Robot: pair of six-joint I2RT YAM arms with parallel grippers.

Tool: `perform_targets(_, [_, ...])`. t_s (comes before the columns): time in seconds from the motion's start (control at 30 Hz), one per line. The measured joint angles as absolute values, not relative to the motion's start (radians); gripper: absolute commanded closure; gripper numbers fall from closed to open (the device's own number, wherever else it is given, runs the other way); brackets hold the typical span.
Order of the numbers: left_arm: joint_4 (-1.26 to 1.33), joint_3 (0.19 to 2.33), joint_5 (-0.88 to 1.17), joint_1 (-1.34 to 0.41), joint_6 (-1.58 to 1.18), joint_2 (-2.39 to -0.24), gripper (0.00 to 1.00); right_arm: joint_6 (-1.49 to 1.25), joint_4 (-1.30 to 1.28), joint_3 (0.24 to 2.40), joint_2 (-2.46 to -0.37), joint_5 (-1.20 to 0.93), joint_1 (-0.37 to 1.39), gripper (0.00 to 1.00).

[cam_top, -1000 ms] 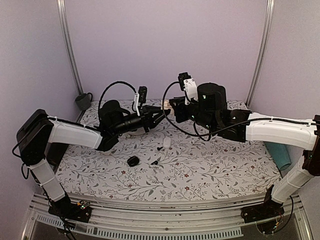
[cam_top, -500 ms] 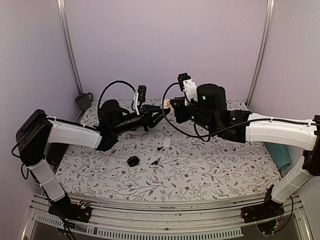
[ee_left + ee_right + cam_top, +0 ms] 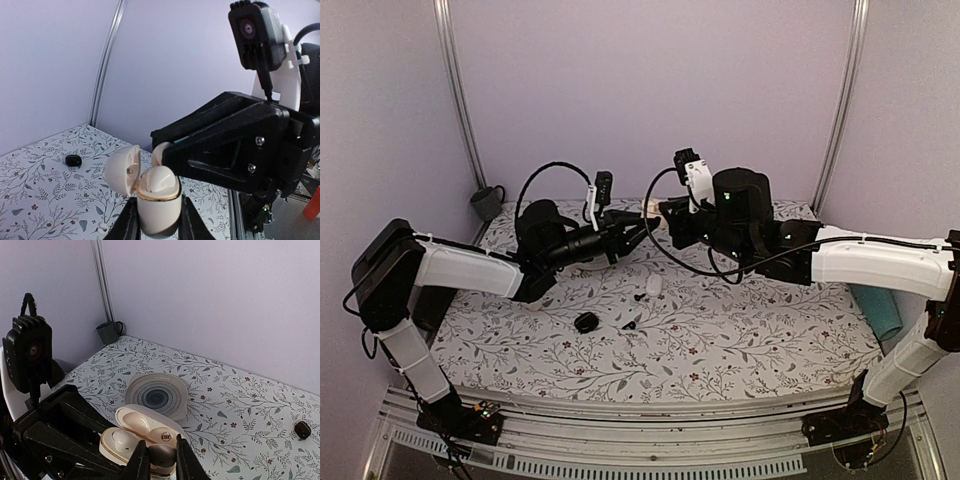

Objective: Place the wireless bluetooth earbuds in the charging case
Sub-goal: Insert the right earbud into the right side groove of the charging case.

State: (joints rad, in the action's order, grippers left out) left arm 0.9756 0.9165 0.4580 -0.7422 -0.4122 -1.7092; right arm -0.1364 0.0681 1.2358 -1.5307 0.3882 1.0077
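Note:
My left gripper (image 3: 157, 220) is shut on the cream charging case (image 3: 157, 205), held upright in the air with its lid (image 3: 122, 167) swung open. One white earbud (image 3: 122, 440) sits in the case's left well. My right gripper (image 3: 162, 457) is shut on the other earbud (image 3: 162, 455), which looks grey in shadow, and holds it at the case's (image 3: 112, 450) right well beside the lid (image 3: 145, 422). In the top view the two grippers meet at the back middle of the table, left (image 3: 638, 228) and right (image 3: 665, 215).
A round grey plate (image 3: 156, 395) lies below the case, and a dark mug (image 3: 487, 202) stands at the back left corner. A small white object (image 3: 653, 285) and small black bits (image 3: 586, 322) lie mid-table. A teal object (image 3: 880, 310) is at the right edge.
The right gripper has barely moved with the earbud. The left arm and the case have stayed put.

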Motion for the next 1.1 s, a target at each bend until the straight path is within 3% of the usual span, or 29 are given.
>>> perform_targets(0.4, [1.004,0.903,0.448,-0.735,-0.405,-1.709,1.00,-0.209,-0.015,1.273,-1.531,0.361,1.007,0.67])
perform_targets(0.8, [1.095,0.885,0.476,-0.732,-0.392,-1.693,1.00,-0.281,-0.113,1.280,-1.531,0.258,0.982,0.65])
perform_targets(1.1, [1.110,0.870,0.524,-0.728,-0.367,-1.692,1.00,-0.304,-0.090,1.204,-1.444,0.127,0.928,0.49])
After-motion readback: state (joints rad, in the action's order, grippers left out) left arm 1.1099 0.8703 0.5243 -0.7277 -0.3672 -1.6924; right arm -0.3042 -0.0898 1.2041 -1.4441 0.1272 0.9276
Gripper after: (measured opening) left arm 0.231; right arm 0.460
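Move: Right between the right hand's fingertips is the right earbud, already at the right side groove; the charging case's middle is about 2 cm to that hand's left, 1 cm back and 2 cm below. The left earbud is about 3 cm to the right hand's left and 1 cm back, and a white cylinder lies on the table roughly 28 cm below, 2 cm left and 1 cm ahead. For the left hand, which grips the case, the case's middle is 1 cm right and 1 cm above. Opening its fingers plainly, the right hand lets go of the right earbud and sinks about 2 cm while easing back 1 cm, tipping down some 15 degrees, then pulls off to the right, rising slightly, away from the case. The left hand keeps its hold on the case, lifting it roughly 2 cm and drawing it slightly back and left while rolling it a few degrees towards the base. ##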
